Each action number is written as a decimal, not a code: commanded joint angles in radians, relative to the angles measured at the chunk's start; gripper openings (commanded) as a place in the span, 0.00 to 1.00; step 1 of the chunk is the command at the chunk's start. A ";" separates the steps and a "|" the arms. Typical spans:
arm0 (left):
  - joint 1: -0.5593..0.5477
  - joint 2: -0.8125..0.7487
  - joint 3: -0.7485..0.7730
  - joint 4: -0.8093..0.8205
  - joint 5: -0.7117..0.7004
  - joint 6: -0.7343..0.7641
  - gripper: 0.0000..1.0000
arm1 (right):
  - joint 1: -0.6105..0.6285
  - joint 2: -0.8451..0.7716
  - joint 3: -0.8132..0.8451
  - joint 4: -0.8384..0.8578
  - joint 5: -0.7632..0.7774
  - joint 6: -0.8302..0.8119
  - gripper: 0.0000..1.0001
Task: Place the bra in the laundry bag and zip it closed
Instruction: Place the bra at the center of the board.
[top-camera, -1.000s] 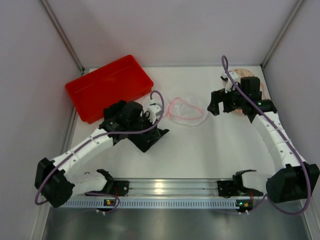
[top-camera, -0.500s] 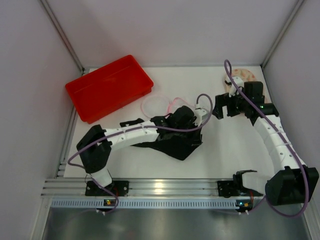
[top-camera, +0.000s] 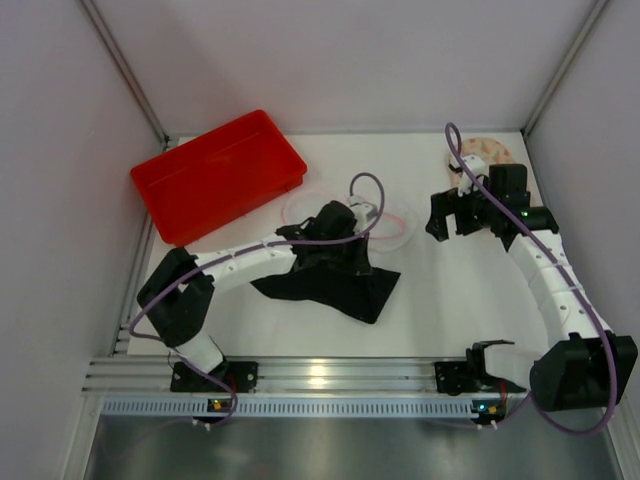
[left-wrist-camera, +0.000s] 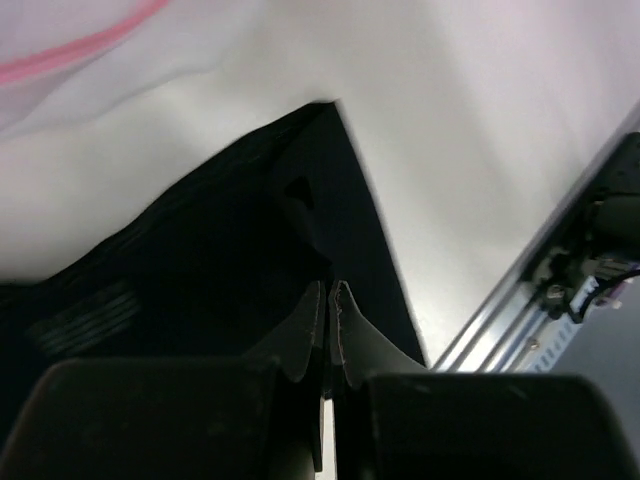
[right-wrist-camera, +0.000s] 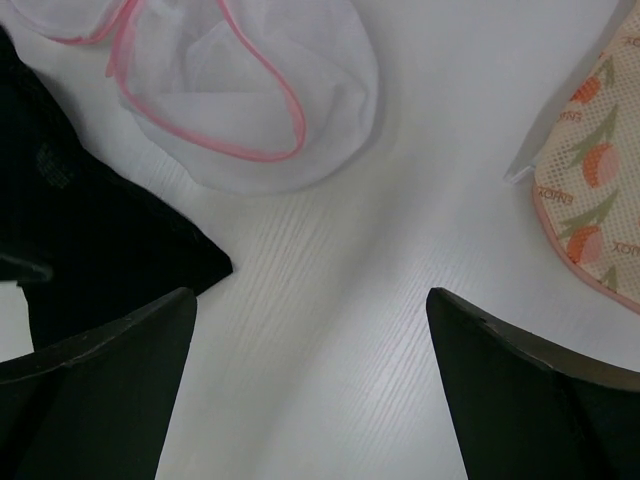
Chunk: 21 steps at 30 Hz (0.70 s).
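The black bra (top-camera: 335, 290) lies spread on the white table just in front of the laundry bag (top-camera: 398, 222). One corner of it rises into my left gripper (top-camera: 345, 250). In the left wrist view the left gripper (left-wrist-camera: 328, 290) is shut, with the bra (left-wrist-camera: 200, 270) right at its tips and the bag's pink edging (left-wrist-camera: 80, 45) beyond. The arm hides the bag's middle. My right gripper (top-camera: 445, 218) hovers right of the bag. It stands open (right-wrist-camera: 310, 295) over bare table, the bag (right-wrist-camera: 250, 90) and a bra corner (right-wrist-camera: 90, 240) ahead of it.
A red tray (top-camera: 215, 175) sits at the back left. A peach patterned fabric piece (top-camera: 485, 150) with pink trim lies at the back right, close behind the right arm, and shows in the right wrist view (right-wrist-camera: 600, 200). A metal rail (top-camera: 320, 375) runs along the near edge.
My left arm swung right from beside the red tray, carrying the bra across the table, then came back a little toward the bag. The right arm has barely moved.
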 joint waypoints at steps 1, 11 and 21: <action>0.085 -0.102 -0.120 -0.062 0.027 0.016 0.00 | -0.013 -0.001 0.028 -0.033 -0.042 -0.033 0.99; 0.192 -0.283 -0.265 -0.062 0.007 0.004 0.45 | -0.013 0.046 0.054 -0.120 -0.175 -0.092 0.99; 0.631 -0.372 -0.162 -0.393 0.067 0.215 0.43 | -0.013 0.036 0.050 -0.116 -0.165 -0.092 0.99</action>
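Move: Just below the left hand, which still holds the black bra, the bra's middle lies at the laying-down spot, about 10 cm to the left, 3 cm back and 6 cm down. The mesh laundry bag lies some 16 cm ahead and 4 cm left of this hand, at board height; the red bin is roughly 27 cm ahead and 38 cm left. From the right hand, the bra's middle is about 25 cm left, 11 cm back and 13 cm below. Carrying its pinch on the black bra about 10 cm left and 5 cm down, the left hand opens its fingers to nearly half and lets go. It then climbs some 9 cm clear, going forward and farther left towards the red bin, its wrist swinging counter-clockwise. The empty right hand, wide open, eases slightly back, down and left, tipping down a little. ##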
